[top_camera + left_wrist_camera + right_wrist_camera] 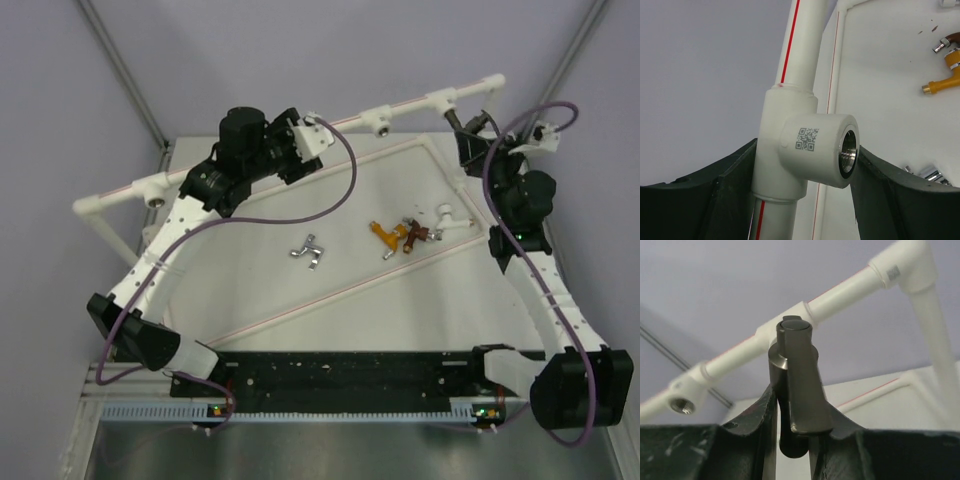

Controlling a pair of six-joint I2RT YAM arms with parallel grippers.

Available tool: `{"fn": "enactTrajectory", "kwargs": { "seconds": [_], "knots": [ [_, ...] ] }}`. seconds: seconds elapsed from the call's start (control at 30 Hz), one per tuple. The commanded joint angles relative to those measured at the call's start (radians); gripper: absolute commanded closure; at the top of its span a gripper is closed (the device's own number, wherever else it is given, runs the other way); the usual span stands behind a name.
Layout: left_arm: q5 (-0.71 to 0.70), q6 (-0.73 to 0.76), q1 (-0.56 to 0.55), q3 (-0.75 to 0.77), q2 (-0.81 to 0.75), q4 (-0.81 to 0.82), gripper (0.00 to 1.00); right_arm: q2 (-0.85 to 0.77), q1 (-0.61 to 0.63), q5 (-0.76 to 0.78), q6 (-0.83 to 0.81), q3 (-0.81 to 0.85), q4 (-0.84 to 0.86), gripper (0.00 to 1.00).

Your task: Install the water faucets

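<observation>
A dark grey faucet [797, 370] stands upright between the fingers of my right gripper [792, 410], which is shut on it. In the top view that gripper [470, 132] is at the far right, just below the raised white pipe [250, 155]. My left gripper [807, 150] is closed around a white pipe socket [815, 150], with one jaw against its back and the other against its threaded mouth. On the table lie a silver faucet [308, 250], an orange-gold faucet [385, 232], a reddish-brown faucet [415, 236] and a white faucet [446, 214].
The pipe runs diagonally across the back on white uprights and carries further sockets [380, 123] [155, 200]. A lower pipe frame with a red stripe [330, 295] lies flat on the table. Purple cables loop from both arms.
</observation>
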Motion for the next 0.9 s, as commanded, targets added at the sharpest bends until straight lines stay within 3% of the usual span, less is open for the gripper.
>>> {"fn": "enactTrajectory", "kwargs": {
  "seconds": [0.0, 0.13, 0.3, 0.4, 0.43, 0.67, 0.87],
  "knots": [
    [0.055, -0.03, -0.019, -0.009, -0.02, 0.014, 0.3, -0.075, 0.025, 0.18, 0.915, -0.13, 0.192, 1.0],
    [0.055, -0.027, -0.021, -0.012, -0.018, 0.015, 0.3, -0.041, 0.025, 0.268, 1.281, -0.177, 0.229, 0.97],
    [0.06, -0.025, -0.021, -0.011, -0.014, 0.024, 0.3, 0.019, 0.017, 0.251, 1.424, -0.178, 0.261, 0.63],
    [0.057, -0.025, -0.019, -0.006, -0.011, 0.024, 0.3, -0.01, 0.007, 0.268, 1.339, -0.204, 0.292, 0.29],
    [0.057, -0.024, -0.019, -0.006, -0.009, 0.026, 0.3, -0.024, -0.001, 0.27, 1.294, -0.216, 0.293, 0.01],
    [0.059, -0.024, -0.021, 0.004, 0.005, 0.026, 0.3, -0.235, -0.058, 0.197, 0.939, -0.312, 0.145, 0.01],
    [0.059, -0.018, -0.019, 0.012, 0.017, 0.024, 0.3, -0.377, -0.058, 0.196, 0.252, -0.205, -0.187, 0.01]
  ]
}}
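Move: The right fingers hold the body of the dark grey faucet almost at the hand point. The tee it is threaded into lies about 6 cm ahead, 6 cm to the left and some 3 cm higher. From that hand, the next tee is roughly 17 cm left and 3 cm ahead, and the pipe's right corner about 4 cm right and 9 cm ahead. From the left hand, the faucet's tee lies about 23 cm right and 7 cm ahead. Still gripping the dark grey faucet, the right hand rolls it about 70 degrees clockwise, as seen looking forward into the tee. Then its fingers open wide and come free, and it backs away some 6 cm, edging right and starting to roll back. The left hand keeps hold of the pipe at its tee. ##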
